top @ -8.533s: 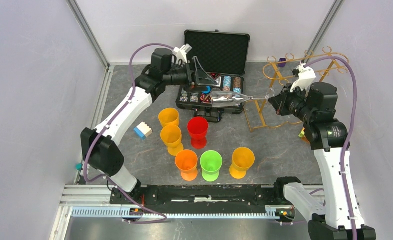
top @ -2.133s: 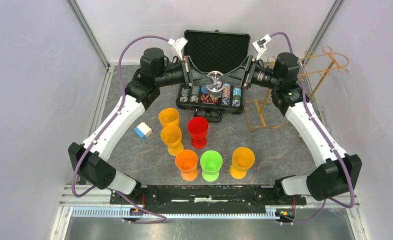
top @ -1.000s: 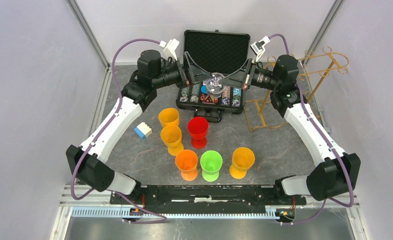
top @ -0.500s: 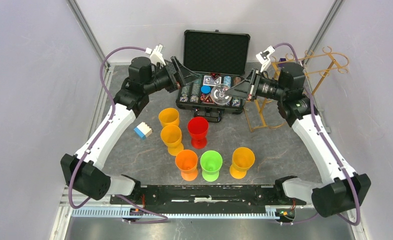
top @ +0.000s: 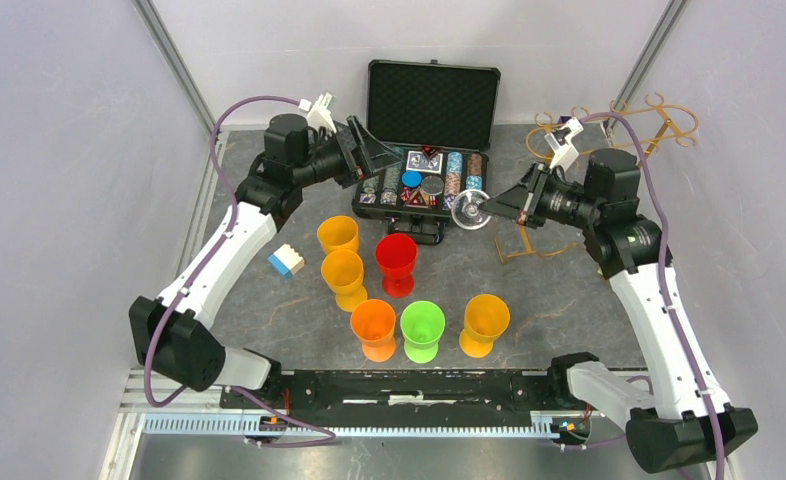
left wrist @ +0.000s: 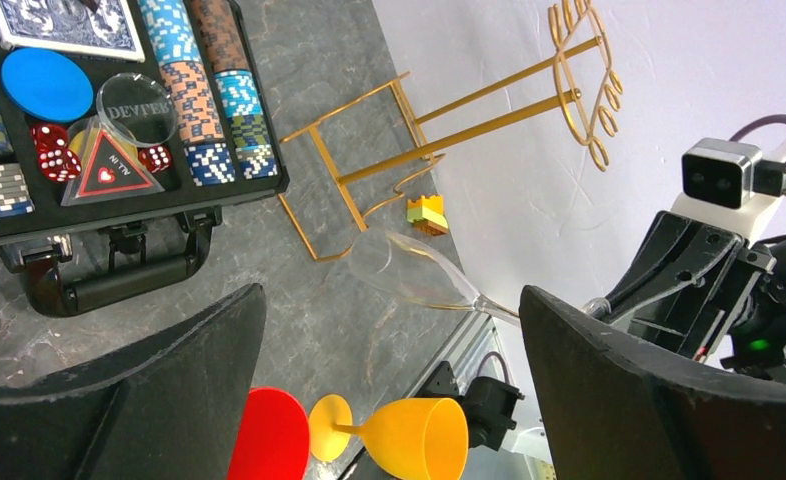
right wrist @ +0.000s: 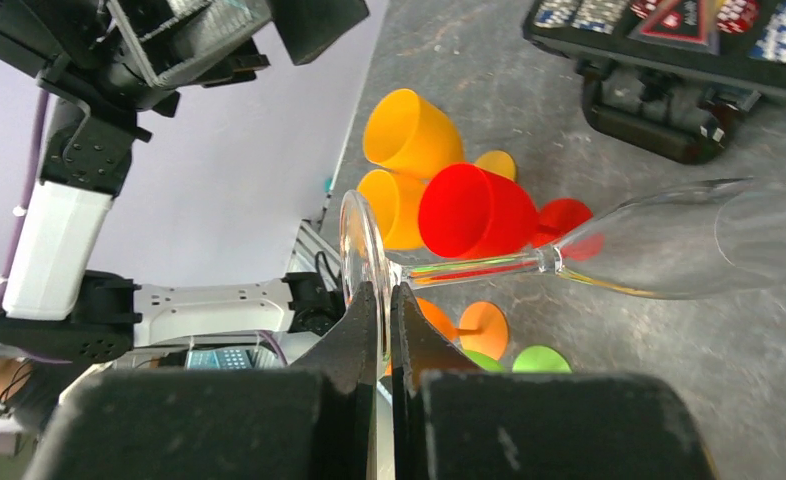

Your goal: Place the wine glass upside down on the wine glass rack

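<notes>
The clear wine glass (top: 467, 212) hangs in the air just in front of the black case, its bowl (right wrist: 669, 245) toward the table. My right gripper (top: 504, 203) is shut on the rim of the glass's round foot (right wrist: 357, 250), the fingers pinching it edge-on. The bowl also shows in the left wrist view (left wrist: 404, 272). My left gripper (top: 374, 155) is wide open and holds nothing, over the case's left end, well apart from the glass. The gold wire wine glass rack (top: 655, 101) stands at the back right, behind my right arm; its hooked rails (left wrist: 576, 93) are bare.
An open black case of poker chips (top: 434, 100) lies at the back centre. Several plastic goblets stand in front of it, among them a red one (top: 396, 258), a green one (top: 422, 328) and an orange one (top: 337, 235). A blue-and-white block (top: 286, 260) lies to the left.
My left gripper opened, let go of the glass and drew back to the left. My right gripper carried the glass off the case, toward the right and nearer.
</notes>
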`<state>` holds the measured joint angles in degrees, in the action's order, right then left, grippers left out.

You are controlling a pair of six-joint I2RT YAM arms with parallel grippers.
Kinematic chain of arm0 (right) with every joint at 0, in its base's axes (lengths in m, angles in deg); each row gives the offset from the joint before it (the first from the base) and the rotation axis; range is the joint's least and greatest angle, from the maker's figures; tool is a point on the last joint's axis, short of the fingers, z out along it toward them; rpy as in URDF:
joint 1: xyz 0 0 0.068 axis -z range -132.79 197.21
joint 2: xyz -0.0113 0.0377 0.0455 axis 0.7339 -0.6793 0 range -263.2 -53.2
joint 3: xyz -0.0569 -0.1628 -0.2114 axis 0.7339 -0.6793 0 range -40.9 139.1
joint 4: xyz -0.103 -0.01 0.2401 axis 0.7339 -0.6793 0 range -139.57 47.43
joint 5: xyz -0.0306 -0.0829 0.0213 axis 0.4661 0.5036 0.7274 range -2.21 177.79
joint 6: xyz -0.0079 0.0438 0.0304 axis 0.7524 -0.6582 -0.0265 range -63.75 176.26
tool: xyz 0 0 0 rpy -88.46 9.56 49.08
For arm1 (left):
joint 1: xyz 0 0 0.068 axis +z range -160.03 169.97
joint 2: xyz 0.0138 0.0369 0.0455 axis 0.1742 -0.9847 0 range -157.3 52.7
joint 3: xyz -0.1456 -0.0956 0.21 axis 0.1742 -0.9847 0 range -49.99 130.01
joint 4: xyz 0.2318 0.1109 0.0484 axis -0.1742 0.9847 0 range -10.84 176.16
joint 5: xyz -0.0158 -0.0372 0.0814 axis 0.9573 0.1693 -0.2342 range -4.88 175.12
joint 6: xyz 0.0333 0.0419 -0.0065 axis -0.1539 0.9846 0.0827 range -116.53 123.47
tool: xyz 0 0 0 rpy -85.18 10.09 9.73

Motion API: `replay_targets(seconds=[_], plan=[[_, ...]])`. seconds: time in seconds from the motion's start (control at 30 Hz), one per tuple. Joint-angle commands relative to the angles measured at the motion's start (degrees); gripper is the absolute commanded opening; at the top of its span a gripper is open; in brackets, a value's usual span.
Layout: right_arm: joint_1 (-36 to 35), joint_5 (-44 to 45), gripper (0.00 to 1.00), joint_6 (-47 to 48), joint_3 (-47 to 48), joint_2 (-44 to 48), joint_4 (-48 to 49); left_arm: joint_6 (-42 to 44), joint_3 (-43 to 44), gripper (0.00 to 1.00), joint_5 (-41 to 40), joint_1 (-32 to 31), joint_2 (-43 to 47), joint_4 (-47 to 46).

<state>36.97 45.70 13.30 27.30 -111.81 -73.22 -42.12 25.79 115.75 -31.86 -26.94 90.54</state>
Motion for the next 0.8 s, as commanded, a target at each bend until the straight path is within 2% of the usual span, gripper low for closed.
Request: replay_targets(seconds=[0.0, 0.1, 0.13, 0.27, 0.5, 0.77], plan=[[1.4, 3.8, 0.00, 3.5, 0.7, 3.2, -7.3, -1.3, 1.7, 1.00, 2.9, 0.3, -1.1, -2.2], [2.1, 6.9, 0.00, 5.8, 1.9, 4.2, -12.9, -0.7, 2.5, 1.00, 3.6, 0.4, 0.8, -1.1], [2.2, 8.2, 0.00, 6.5, 2.7, 4.5, -14.3, -0.7, 2.7, 1.00, 3.9, 0.4, -1.9, -0.6], [2.5, 13.1, 0.00, 7.6, 5.0, 6.0, -20.0, -0.1, 3.1, 1.00, 4.5, 0.4, -2.2, 1.4], [2.6, 19.8, 0.00, 5.4, 7.3, 9.0, -24.8, 2.6, 4.8, 1.00, 4.5, 0.4, -2.6, 6.9], [2.5, 31.3, 0.00, 4.8, 13.5, 10.6, -31.4, 7.2, 7.1, 1.00, 6.3, 0.4, -3.1, 14.0]])
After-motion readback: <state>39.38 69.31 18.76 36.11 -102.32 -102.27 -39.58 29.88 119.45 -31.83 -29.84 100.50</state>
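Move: My right hand already holds the wine glass by its foot, bowl hanging down. The middle of the rack's upper hooks lies about 14 cm ahead and 23 cm to its right, roughly level with it. The chip case sits some 22 cm ahead and 10 cm left, the red cup level with the hand and 16 cm left, the lone yellow cup 14 cm back and 1 cm right, all well below. From my empty left hand the rack top is about 7 cm ahead and 42 cm right. I carry the wine glass to the right with my right hand, about 8 cm, drawing it back over 4 cm as well, out from the case and closer to the rack's side. The hand dips some 3 cm, then starts rising again, while the wrist turns around 20 degrees clockwise and its left side tips down; the fingers stay pinched on the foot. My left hand, wide open, sinks about 2 cm. ##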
